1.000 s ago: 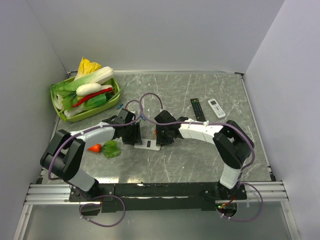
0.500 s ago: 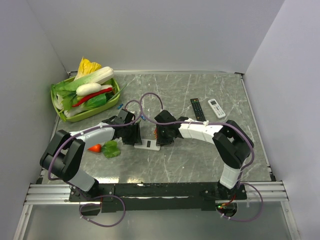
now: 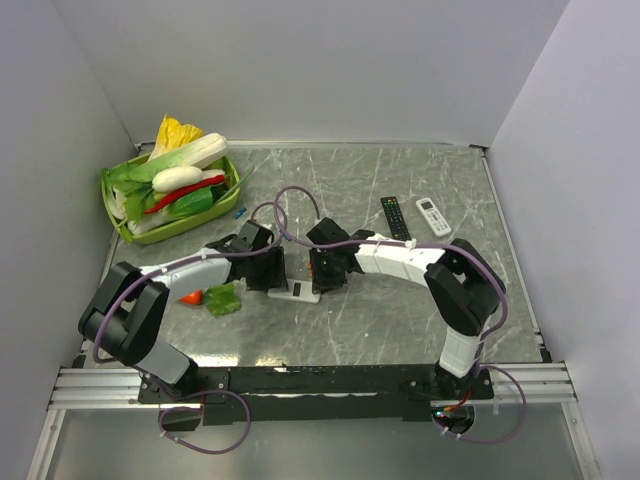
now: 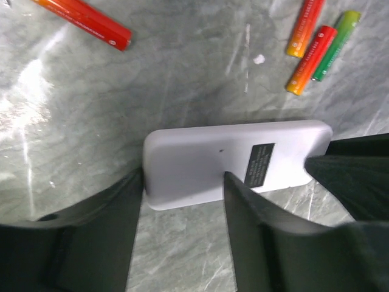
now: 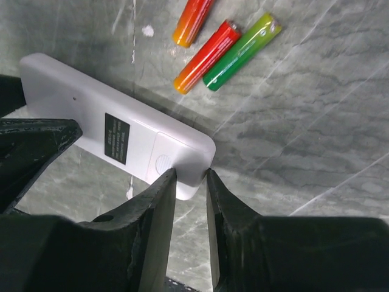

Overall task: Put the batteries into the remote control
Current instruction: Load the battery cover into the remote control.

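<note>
The remote control (image 3: 295, 291) lies white back up between my two grippers; its front face is hidden. In the left wrist view the remote control (image 4: 200, 158) has its left end between the fingers of my left gripper (image 4: 182, 179), which is open, one finger at the end and the other over the back. My right gripper (image 5: 189, 175) is pinched on the other end's corner of the remote control (image 5: 85, 103). Red, orange and green batteries (image 5: 206, 56) lie loose on the table just beyond it. Another red battery (image 4: 82, 21) lies apart.
A green basket (image 3: 115, 215) of toy vegetables stands at the back left. A carrot (image 3: 190, 296) and a green leafy piece (image 3: 222, 298) lie by the left arm. A long black remote (image 3: 396, 218) and an all-white remote (image 3: 433, 216) lie at the back right.
My left gripper has barely moved and is still at the remote's end. The remote has moved slightly. The right gripper has stayed at the other end.
</note>
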Tool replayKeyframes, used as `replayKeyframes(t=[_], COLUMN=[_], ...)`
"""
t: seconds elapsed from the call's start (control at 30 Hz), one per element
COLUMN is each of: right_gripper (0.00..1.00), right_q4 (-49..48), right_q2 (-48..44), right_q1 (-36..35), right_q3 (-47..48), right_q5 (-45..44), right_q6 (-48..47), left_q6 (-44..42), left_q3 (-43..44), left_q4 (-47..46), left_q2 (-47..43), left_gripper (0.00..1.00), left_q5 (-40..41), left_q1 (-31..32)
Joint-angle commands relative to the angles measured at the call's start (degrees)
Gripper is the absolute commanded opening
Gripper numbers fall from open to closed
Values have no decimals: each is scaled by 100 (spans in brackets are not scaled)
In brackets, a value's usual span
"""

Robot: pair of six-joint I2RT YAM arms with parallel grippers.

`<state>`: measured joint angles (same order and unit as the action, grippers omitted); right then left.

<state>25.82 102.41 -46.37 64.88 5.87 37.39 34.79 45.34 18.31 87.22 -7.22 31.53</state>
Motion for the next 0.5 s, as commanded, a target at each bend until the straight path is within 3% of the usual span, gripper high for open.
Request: replayKeyframes(t=[0.0,0.27,0.4,0.47], right_gripper=[39,67,79,88], right_q4=[-26,467,555,590], right_q2=[-520,-1495,-2441,-2882], right_q1=[-215,154,802,1067], right_q3=[139,-80,-388,-581], right_q5=[267,-875,-1298,-1604], right_q6=[-196,-653,-864,-1004], left_q6=[143,134,239,353], left_q3=[106,440,590,651], left_q4=[-73,278,384,437], left_q2=[-266,-775,-1233,-1610], left_gripper=[64,87,99,99], left_q5=[-201,511,879,924], left_q1=[187,-6,-234,-540])
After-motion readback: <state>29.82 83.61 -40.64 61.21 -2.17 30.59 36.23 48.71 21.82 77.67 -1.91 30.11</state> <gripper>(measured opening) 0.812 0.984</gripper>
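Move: The white remote lies crosswise under both grippers, its middle about 4 cm to the left gripper's right and 6 cm to the right gripper's left, for each roughly 1 cm ahead and 2 cm lower. The battery trio lies some 8 cm ahead and 9 cm right of the left gripper, 8 cm ahead and 1 cm left of the right one. A lone red battery sits about 9 cm ahead and 3 cm left of the left gripper. Lift both grippers off the two ends of the remote, slowly at first, then faster. Raise the right one about 8 cm, swinging it right and some forward, away from the cover end, fingers tipping forward 15 degrees and opening well; bring the left one up about 6 cm and a little forward, opening from half to nearly wide. ##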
